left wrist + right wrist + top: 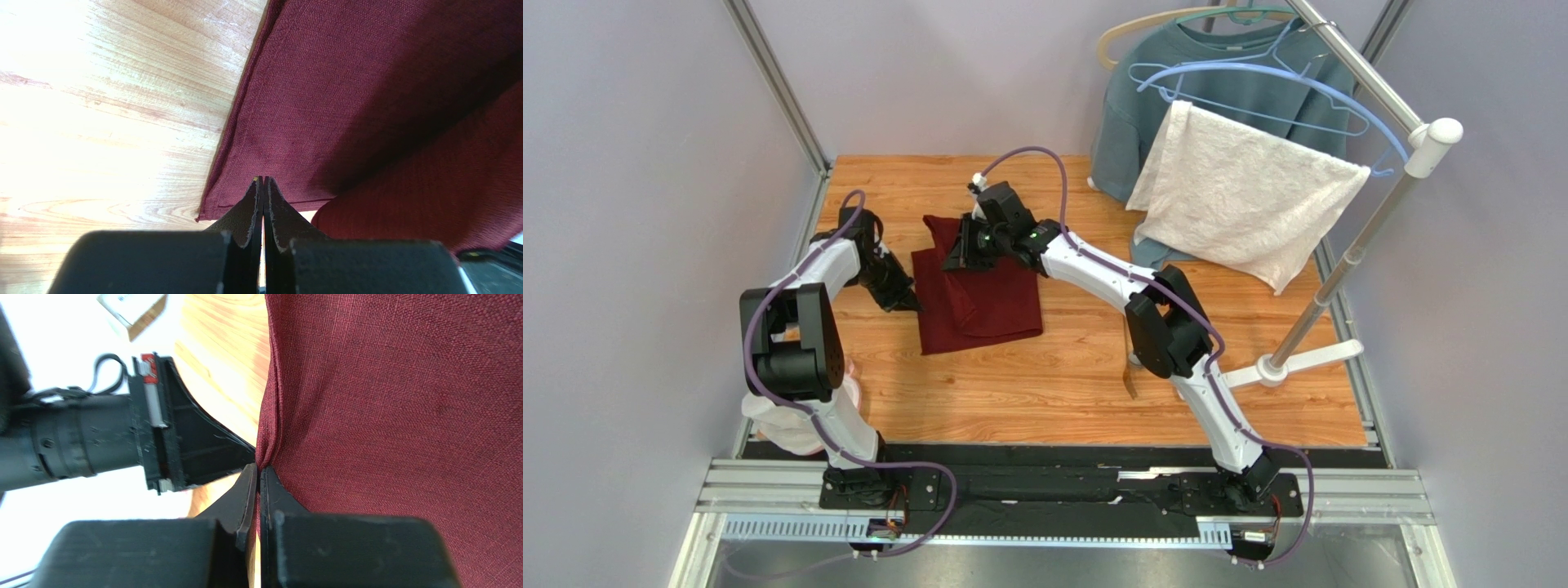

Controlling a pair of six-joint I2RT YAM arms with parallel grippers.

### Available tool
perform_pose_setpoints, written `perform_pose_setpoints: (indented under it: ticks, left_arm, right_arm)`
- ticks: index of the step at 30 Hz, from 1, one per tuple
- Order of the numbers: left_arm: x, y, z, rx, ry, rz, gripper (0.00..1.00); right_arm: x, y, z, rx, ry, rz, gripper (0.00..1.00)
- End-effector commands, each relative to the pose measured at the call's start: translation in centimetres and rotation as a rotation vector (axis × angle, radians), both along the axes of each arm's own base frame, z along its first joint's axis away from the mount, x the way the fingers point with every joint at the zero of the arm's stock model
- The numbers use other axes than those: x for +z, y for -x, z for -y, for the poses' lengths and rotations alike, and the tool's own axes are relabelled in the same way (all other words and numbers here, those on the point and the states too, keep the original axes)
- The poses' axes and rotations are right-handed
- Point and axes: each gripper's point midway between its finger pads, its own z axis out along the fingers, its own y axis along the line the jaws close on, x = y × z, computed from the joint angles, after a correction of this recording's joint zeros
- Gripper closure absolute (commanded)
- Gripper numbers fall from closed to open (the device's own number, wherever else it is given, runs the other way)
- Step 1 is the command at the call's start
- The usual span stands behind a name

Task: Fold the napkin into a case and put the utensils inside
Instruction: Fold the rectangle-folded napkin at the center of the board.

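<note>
The maroon napkin point(979, 298) lies partly folded on the wooden table point(1063, 380), left of centre. My right gripper point(960, 259) is shut on its far left edge and holds a flap up; the cloth bunches at its tips point(260, 468). At the left edge my left gripper point(901, 298) is shut, its tips point(263, 179) on the napkin's hem point(270, 104) by a corner. The left fingers point(202, 450) are lower than the right ones. One slim golden-brown utensil point(1130, 377) lies half hidden under the right arm's elbow.
A white towel point(1247, 202) and a grey-blue sweatshirt point(1133, 116) hang from a rack at the back right, its pole point(1357, 251) slanting down to a foot on the table. A pale object point(787, 419) sits by the left arm's base. Grey walls close in both sides.
</note>
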Motion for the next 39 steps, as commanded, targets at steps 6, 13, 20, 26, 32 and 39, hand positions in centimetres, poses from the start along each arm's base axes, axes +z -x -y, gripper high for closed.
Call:
perform_pose_setpoints:
  ticks: [6,13,20,26,32,39]
  left_arm:
    - [2.3,0.2,-0.4,-0.005,-0.020,0.057,0.99]
    - [3.7,0.0,-0.8,-0.002,-0.032,0.084,0.99]
    - [3.8,0.0,-1.1,0.002,-0.037,0.082,0.99]
    - [4.1,0.2,-1.3,0.006,-0.048,0.087,0.99]
    - [4.7,0.2,-1.7,0.007,-0.063,0.097,0.99]
    - [5.3,0.2,-2.1,0.018,-0.081,0.110,0.99]
  right_arm:
    - [1.3,-0.2,-2.4,0.002,-0.112,-0.018,1.00]
    - [0.0,0.3,-3.1,0.017,-0.113,-0.051,1.00]
    - [-0.6,0.6,-3.6,0.019,-0.124,-0.066,1.00]
    - [-1.4,0.7,-4.3,0.026,-0.138,-0.094,1.00]
    - [-2.0,0.1,-4.1,0.005,-0.122,-0.087,1.00]
    - [-2.5,-0.6,-3.5,-0.019,-0.109,-0.086,1.00]
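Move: The right hand holds the lifted flap; the lying napkin's left edge is about 6 cm to its left, level fore and aft, 11 cm below. The napkin's near-left corner is some 7 cm back and 5 cm left of the hand, and its right edge is 15 cm right, both equally low. From the left hand, the left edge's middle is about 3 cm ahead, hardly sideways, and 4 cm below. Right hand, still pinching the flap, lowers it about 5 cm and left towards the left edge; left hand rises. ##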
